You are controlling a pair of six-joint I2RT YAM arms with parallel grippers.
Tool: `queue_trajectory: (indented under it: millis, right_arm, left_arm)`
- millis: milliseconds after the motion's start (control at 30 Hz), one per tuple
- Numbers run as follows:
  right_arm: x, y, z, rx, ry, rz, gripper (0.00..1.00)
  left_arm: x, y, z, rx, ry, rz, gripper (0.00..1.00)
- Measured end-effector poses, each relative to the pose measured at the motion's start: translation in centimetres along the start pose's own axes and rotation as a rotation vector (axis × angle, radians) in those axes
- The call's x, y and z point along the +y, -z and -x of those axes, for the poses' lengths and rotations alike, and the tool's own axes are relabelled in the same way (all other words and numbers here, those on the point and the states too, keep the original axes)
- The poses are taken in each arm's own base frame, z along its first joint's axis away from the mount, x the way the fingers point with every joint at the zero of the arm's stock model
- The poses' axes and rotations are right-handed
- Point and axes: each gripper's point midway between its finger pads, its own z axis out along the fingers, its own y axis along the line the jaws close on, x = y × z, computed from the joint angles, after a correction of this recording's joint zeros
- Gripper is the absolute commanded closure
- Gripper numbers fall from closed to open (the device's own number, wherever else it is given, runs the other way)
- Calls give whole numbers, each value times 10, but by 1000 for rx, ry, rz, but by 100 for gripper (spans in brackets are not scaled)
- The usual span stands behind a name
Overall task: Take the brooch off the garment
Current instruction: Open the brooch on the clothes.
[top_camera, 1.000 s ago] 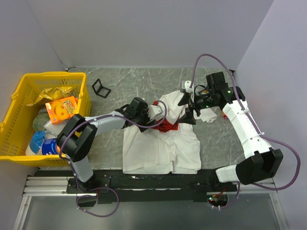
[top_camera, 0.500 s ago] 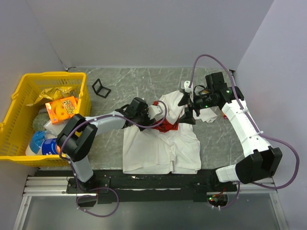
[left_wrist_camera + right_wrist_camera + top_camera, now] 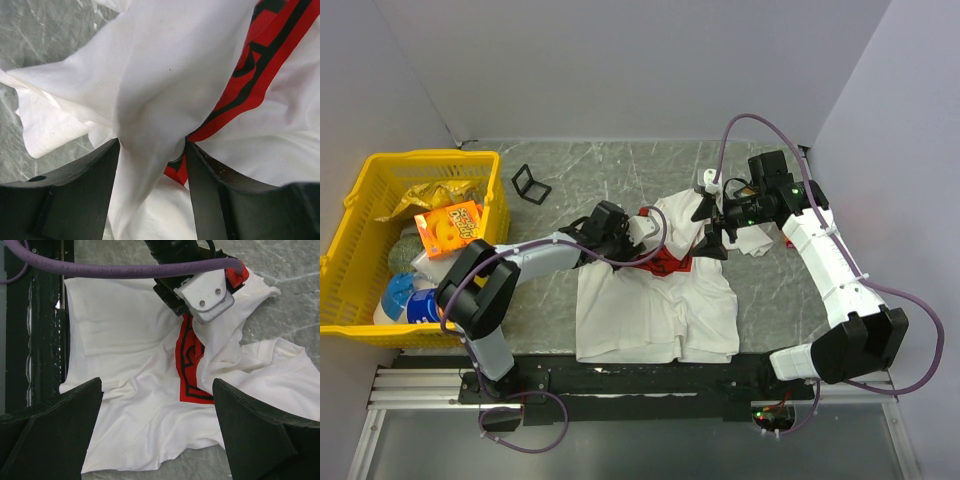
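Observation:
The white T-shirt [image 3: 655,310] lies crumpled on the table with part of its red print [image 3: 668,264] showing. My left gripper [image 3: 638,232] is part open around a raised fold of the shirt beside the print. In the left wrist view the fold [image 3: 150,100] fills the gap in the left gripper [image 3: 152,146]. A small pale rounded edge [image 3: 178,150] sits against the right finger, and I cannot tell if it is the brooch. My right gripper [image 3: 712,230] hangs wide open and empty above the shirt's upper right. It [image 3: 157,390] looks down on the shirt [image 3: 130,355] and the print [image 3: 189,375].
A yellow basket [image 3: 360,190] with snack packs and bottles stands at the far left. A small black wire frame [image 3: 530,183] lies at the back of the table. A small red object [image 3: 788,240] shows beside the right arm. Walls close in on three sides.
My left gripper has turned slightly while closing around the fold, showing a bit more red at its top. The right arm has barely moved.

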Motion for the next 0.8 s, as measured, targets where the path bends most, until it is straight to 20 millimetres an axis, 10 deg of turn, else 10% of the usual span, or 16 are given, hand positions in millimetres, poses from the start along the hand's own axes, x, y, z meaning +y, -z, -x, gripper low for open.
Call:
queue_trajectory:
  millis: [367,800]
  right_arm:
    - [0,0,-1,2,-1,-1,3]
    - [-1,0,0,0,1,-5,3]
  left_arm:
    - [5,2,11,-41,19,21,47]
    - [6,1,11,-33,24,24,83]
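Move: The left hand straddles the raised white garment fold it will pinch, which lies right between its pads and level with them; the brooch itself can't be made out. The red print's visible part centres some 6 cm to the right and level front to back, 1 cm lower, and the loose sleeve end lies about 6 cm ahead and 4 cm left, 2 cm below. From the right hand that fold is roughly 15 cm left, 5 cm back and 21 cm below. With the fold of white cloth beside the red print already between its half-open fingers, the left hand first eases up about 1 cm and slightly forward, its fingertips still slanting forward, right and down. It then all but stops at that height and narrows its fingers from a bit over half open to roughly a quarter, bringing both tips in against the sides of the fold and pinching it while the wrist hardly turns. ##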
